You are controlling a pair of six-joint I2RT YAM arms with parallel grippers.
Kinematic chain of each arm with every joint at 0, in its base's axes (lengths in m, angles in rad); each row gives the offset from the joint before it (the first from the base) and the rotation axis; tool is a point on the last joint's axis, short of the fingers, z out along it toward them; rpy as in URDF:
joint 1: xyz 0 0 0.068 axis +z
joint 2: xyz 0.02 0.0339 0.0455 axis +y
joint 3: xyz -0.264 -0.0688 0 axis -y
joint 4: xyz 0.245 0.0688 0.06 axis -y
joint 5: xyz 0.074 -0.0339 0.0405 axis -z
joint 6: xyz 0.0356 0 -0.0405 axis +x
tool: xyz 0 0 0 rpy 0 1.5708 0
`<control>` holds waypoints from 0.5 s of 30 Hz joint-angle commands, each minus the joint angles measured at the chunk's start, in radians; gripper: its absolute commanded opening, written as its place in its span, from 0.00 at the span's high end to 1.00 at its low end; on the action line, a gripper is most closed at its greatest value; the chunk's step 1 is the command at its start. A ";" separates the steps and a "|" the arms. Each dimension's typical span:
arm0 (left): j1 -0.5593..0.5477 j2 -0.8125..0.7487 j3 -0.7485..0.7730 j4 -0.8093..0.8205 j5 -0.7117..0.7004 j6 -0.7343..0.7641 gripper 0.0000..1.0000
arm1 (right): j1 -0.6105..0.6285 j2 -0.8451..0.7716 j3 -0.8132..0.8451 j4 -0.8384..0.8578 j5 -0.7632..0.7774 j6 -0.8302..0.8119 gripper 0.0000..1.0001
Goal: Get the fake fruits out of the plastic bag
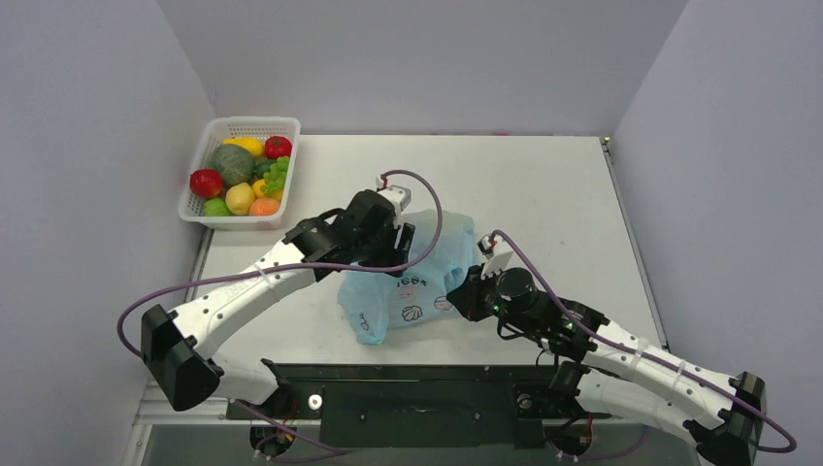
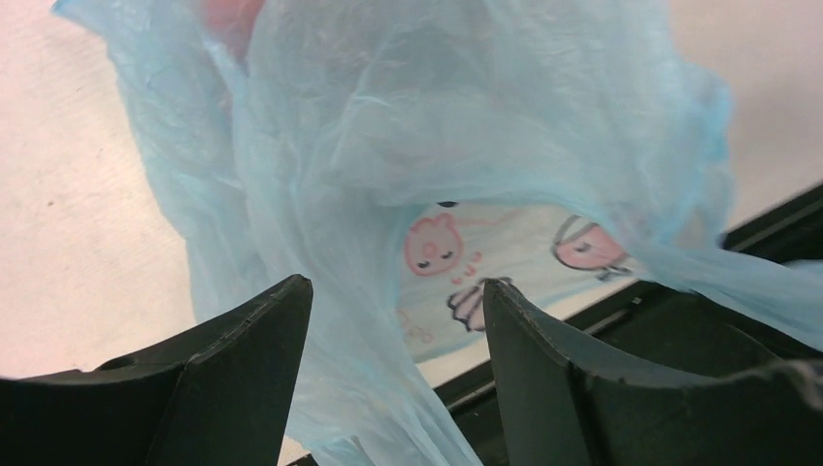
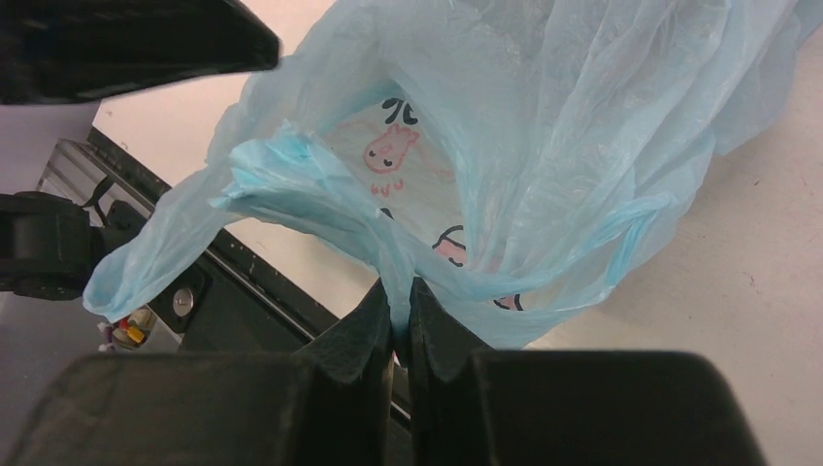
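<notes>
The light-blue plastic bag (image 1: 417, 277) lies crumpled at the middle of the table, printed with pink figures. My right gripper (image 1: 464, 291) is shut on a bunched fold of the bag's rim (image 3: 393, 262) at its near right side, and the bag's mouth (image 3: 417, 175) gapes towards that camera. My left gripper (image 1: 403, 235) stands open over the bag's far side. Film of the bag (image 2: 466, 116) hangs loosely between its fingers (image 2: 281, 320), unpinched. A blurred reddish shape (image 2: 233, 19) shows through the film; I cannot tell whether it is one of the fake fruits.
A white lattice basket (image 1: 247, 123) with several toy fruits stands at the table's far left corner. A dark rail (image 1: 417, 374) runs along the near edge, just below the bag. Grey walls close in both sides.
</notes>
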State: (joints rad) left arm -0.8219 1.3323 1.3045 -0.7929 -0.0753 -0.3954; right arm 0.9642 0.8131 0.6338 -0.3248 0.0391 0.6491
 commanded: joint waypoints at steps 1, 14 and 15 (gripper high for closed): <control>-0.029 0.041 -0.049 0.096 -0.192 0.008 0.37 | 0.010 -0.043 0.007 0.010 0.032 0.019 0.94; -0.043 0.192 -0.174 0.237 -0.210 -0.050 0.35 | 0.012 -0.072 -0.058 0.044 0.018 0.039 0.94; -0.042 0.202 -0.171 0.233 -0.219 -0.051 0.35 | 0.013 -0.074 -0.060 0.047 0.017 0.041 0.94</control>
State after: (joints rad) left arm -0.8616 1.5051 1.1324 -0.6327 -0.2451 -0.4278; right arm 0.9703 0.7654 0.5896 -0.3229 0.0486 0.6685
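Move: Below the open left fingers, about 12 cm down, 3 cm ahead and 2 cm right, lies the bunched side of the plastic bag. The fruit lump inside the bag is some 14 cm ahead of the left hand, 6 cm right and 16 cm lower; the handle pinched by the right hand is 6 cm back, 12 cm right and 4 cm down. From the right hand, the bunched side lies roughly 9 cm ahead, 10 cm left and 8 cm below. Sinking about 10 cm, quickly at first and then easing, the left hand goes down towards the bunched side of the bag, fingers still open, with its left side tilting up some 10 degrees. Whether it reaches the film can't be seen. The right hand stays near its place with its pinch on the handle kept, rising a centimetre and settling again. ##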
